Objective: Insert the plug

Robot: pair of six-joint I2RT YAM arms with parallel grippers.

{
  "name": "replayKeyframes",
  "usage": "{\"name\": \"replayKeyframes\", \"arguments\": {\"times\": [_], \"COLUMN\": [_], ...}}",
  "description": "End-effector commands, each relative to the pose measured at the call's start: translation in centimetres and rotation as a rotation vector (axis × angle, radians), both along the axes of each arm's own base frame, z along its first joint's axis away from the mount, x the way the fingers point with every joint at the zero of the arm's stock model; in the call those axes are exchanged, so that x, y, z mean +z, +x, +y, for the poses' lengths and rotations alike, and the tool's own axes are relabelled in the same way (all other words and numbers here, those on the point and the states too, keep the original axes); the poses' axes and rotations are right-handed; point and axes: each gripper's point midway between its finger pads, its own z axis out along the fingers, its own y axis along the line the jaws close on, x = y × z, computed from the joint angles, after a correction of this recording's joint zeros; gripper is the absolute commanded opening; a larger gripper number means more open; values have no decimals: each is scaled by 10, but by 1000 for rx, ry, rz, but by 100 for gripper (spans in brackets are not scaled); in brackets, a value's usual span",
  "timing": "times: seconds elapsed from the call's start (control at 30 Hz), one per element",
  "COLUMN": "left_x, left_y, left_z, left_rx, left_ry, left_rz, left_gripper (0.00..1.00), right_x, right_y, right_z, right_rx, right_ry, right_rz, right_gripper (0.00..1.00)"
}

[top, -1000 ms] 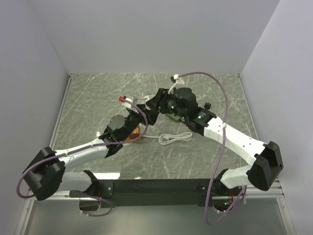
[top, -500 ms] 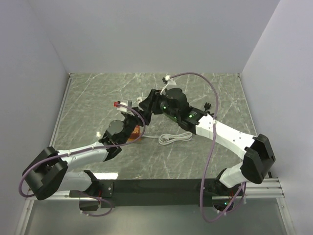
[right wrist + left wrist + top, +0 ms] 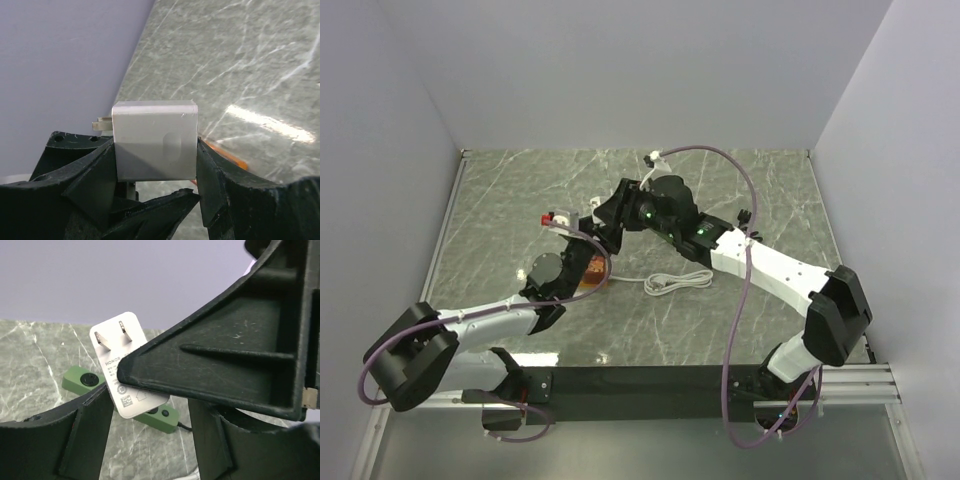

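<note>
The plug (image 3: 155,145) is a white square charger block with two flat prongs pointing left. My right gripper (image 3: 155,167) is shut on its sides and holds it above the table. In the left wrist view the plug (image 3: 112,347) shows its printed face, with a right finger (image 3: 225,365) across it. Behind it on the table lies the green power strip (image 3: 82,380). My left gripper (image 3: 147,437) is open just below and in front of the plug, with the plug's lower end and the green strip showing between its fingers. From above, the right gripper (image 3: 603,215) and left gripper (image 3: 565,238) meet left of centre.
A coiled white cable (image 3: 680,281) lies on the marble table (image 3: 500,190) right of the left wrist. An orange item (image 3: 595,275) sits under the left gripper. A small red-and-white part (image 3: 552,217) shows at the left gripper's far end. Walls close in the back and both sides.
The right arm has carried the plug leftward, away from the green strip. The left gripper has swung left with it and its fingers have narrowed a little.
</note>
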Motion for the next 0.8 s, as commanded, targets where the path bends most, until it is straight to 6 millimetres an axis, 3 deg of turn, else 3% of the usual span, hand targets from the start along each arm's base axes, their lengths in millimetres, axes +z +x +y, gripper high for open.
{"name": "replayKeyframes", "arguments": {"times": [0.0,0.13,0.2,0.5,0.57,0.6,0.7,0.77], "left_x": [79,83,84,86,86,86,85,82], "left_y": [-14,-11,-11,-12,-15,-17,-24,-30], "left_z": [19,17,18,15,12,11,9,6], "left_rx": [30,37,43,27,6,-2,-54,-106], "left_ry": [-184,-166,-168,-139,-134,-135,-140,-145], "left_rz": [-220,-246,-254,-259,-263,-262,-266,-262], "left_gripper": [65,56,43,1,1,1,1,1], "right_x": [-5,-3,-4,-7,-8,-10,-3,6], "right_y": [-23,-30,-31,-39,-40,-42,-37,-35], "right_z": [20,29,31,35,36,35,29,22], "right_rx": [96,153,166,240,259,284,274,277], "right_ry": [9,30,27,15,1,-17,-5,22], "right_rz": [61,80,84,67,43,21,-51,-106], "right_gripper": [0,0,0,0,0,4,35,46]}}
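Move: The white plug is already held in the right fingers, its middle practically at the right hand point. From the left hand its middle lies about 1 cm ahead, 1 cm left and 2 cm above, with the lower end between the open fingers. Some 24 cm below lie the green strip, about 14 cm ahead and 9 cm right of the left hand, and the white cable, about 3 cm back and 16 cm right. The red block is roughly 6 cm left, level with that hand, 21 cm below. The left hand eases about 2 cm to its left and as much up with the plug between its fingers, tipping its fingertips up some 5 degrees, and early on closes from wide to a pinch on the plug's lower end, then keeps that hold. The right hand never loosens its own grip and goes along, just under 2 cm left and about as far up, turning slightly counter-clockwise, so that both grippers have the plug by the end. ##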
